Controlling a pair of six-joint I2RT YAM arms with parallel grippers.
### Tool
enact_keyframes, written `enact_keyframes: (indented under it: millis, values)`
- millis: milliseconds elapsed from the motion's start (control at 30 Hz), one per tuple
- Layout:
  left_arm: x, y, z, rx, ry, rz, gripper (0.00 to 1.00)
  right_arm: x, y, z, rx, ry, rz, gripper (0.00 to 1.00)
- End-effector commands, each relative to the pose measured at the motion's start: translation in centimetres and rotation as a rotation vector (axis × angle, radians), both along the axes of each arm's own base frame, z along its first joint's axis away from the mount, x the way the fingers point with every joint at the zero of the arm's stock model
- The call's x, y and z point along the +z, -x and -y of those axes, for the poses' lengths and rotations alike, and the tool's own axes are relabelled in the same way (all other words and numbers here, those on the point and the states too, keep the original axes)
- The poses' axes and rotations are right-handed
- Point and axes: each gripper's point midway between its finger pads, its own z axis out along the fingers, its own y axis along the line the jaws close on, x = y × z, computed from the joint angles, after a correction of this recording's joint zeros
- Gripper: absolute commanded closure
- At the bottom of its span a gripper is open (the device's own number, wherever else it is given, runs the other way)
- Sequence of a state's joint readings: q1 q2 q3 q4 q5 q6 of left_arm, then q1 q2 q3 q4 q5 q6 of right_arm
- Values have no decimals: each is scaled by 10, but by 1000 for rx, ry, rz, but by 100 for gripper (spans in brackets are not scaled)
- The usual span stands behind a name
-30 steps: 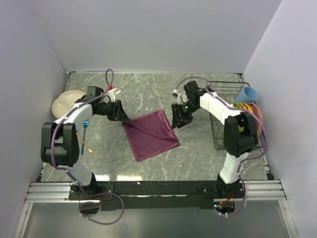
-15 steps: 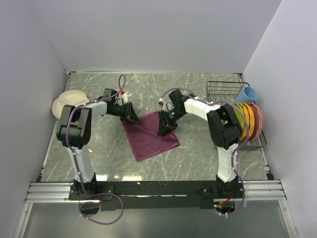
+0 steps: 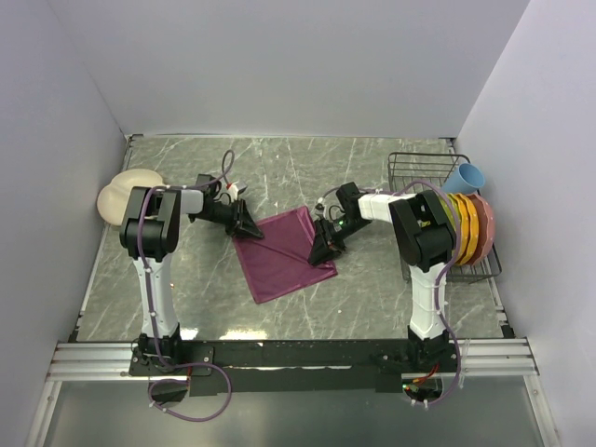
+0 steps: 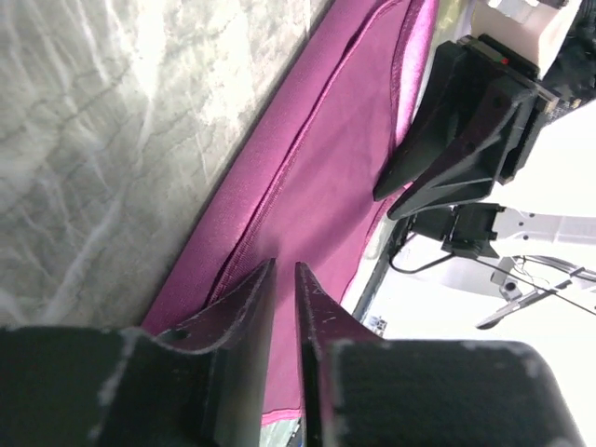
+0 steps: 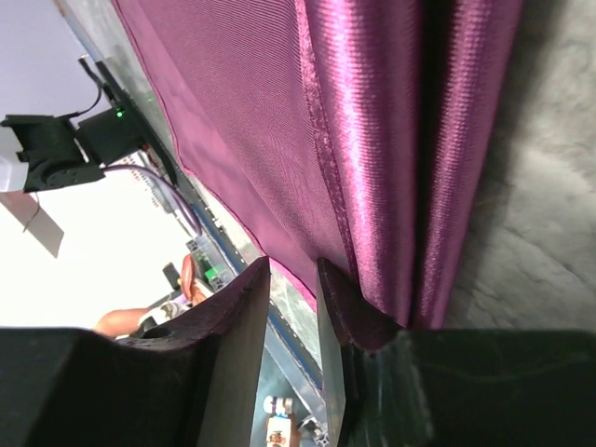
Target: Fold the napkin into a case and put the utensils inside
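The maroon napkin (image 3: 284, 251) lies flat on the marble table as a tilted square, with a fold ridge along its right side (image 5: 410, 140). My left gripper (image 3: 250, 226) is low at the napkin's upper left corner. Its jaws (image 4: 285, 264) stand a narrow slit apart, and the cloth (image 4: 326, 158) shows through the slit. My right gripper (image 3: 324, 250) is at the right edge. Its jaws (image 5: 291, 263) stand slightly apart, with the folded hem against the outside of one finger and cloth and table showing in the gap. The utensils are hidden behind my left arm.
A cream divided plate (image 3: 126, 191) sits at the far left. A wire rack (image 3: 419, 168) at the right holds a blue cup (image 3: 468, 175) and stacked orange and yellow plates (image 3: 470, 223). The right gripper (image 4: 466, 121) shows across the cloth in the left wrist view.
Both grippers have come down from above the table onto the napkin, the left to its upper left corner and the right to its right edge. Both pairs of jaws have narrowed.
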State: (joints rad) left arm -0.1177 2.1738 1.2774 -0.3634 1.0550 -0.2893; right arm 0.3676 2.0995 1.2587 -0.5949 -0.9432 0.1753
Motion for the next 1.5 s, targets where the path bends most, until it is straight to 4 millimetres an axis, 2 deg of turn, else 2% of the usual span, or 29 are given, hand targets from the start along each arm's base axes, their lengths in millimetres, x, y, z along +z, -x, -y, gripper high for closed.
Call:
enact_keyframes:
  millis: [0,33,67,100,167,233,267,333,367,400,467,500,567,600,667,733,900,1033,1167,1200,1267,1300,1400,1467]
  values:
    - [-7,-4,-9,-10,-21,33,73,-30,10,16,14,92,-4,65]
    - [17,-7,-4,-31,39,91,70,-29,8,15,10,86,3,65]
    - [30,-9,0,-57,62,161,61,-27,7,13,4,82,2,66]
    - [55,-10,4,-75,82,236,57,-25,5,12,0,80,4,66]
    - [78,0,22,-121,137,277,46,-23,0,10,-6,70,11,66]
    - [94,12,38,-160,183,283,43,-23,-2,10,-6,74,16,66]
    - [94,28,54,-183,196,225,40,-24,-1,9,-4,75,15,66]
    - [96,35,72,-204,227,243,38,-25,-1,11,-6,78,11,66]
    - [92,51,85,-213,242,164,36,-25,0,11,-4,80,11,66]
    - [90,48,94,-221,262,203,36,-26,1,12,-3,82,11,67]
    - [87,57,110,-236,279,145,34,-27,2,13,-2,86,9,67]
    - [82,55,115,-239,290,152,34,-29,4,14,-7,89,1,67]
    - [80,54,121,-232,298,119,34,-31,4,14,-14,90,-5,67]
    - [71,54,122,-231,294,98,34,-31,5,14,-15,90,-9,67]
    - [60,49,120,-223,274,77,34,-33,5,14,-22,91,-17,67]
    - [41,52,114,-224,243,39,34,-33,4,14,-26,92,-16,68]
    - [10,39,85,-172,195,-4,34,-35,4,17,-22,103,-15,68]
    - [9,20,61,-139,201,19,34,-38,3,20,-15,122,-15,68]
    - [20,0,39,-133,220,55,35,-39,3,22,-3,135,-4,69]
    - [19,5,35,-131,214,10,35,-39,4,23,-2,138,-6,69]
    - [21,-5,27,-136,200,64,36,-37,2,23,-3,136,2,69]
    - [21,-3,25,-136,193,52,37,-35,2,22,-2,132,6,69]
    - [18,-2,24,-140,177,63,38,-17,-2,14,10,92,30,68]
    - [14,-2,25,-136,160,67,39,5,-5,6,23,52,69,66]
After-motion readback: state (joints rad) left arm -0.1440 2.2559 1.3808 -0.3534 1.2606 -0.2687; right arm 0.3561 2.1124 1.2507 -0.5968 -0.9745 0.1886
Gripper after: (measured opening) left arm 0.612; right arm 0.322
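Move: The folded napkin's middle lies about 9 cm to the left hand's right and 6 cm back, a centimetre or so lower; its far right corner is some 15 cm right and 6 cm ahead, its near left corner 3 cm right and 19 cm back. The plate stands roughly 28 cm left and 9 cm ahead of the left hand. For the right hand, the napkin's middle is about 9 cm left and 1 cm ahead. The left hand comes up off the napkin's far left part, opening its fingers wide, and arcs about 12 cm right and 7 cm back over the folded cloth, peaking some 8 cm up with its fingers tilting flatter, then sinks low over the middle and sweeps level, forward and left, back towards the far edge, skimming the cloth with the fingers still well open. Meanwhile the right hand stays put, its fingertips still resting on the folded right edge. ##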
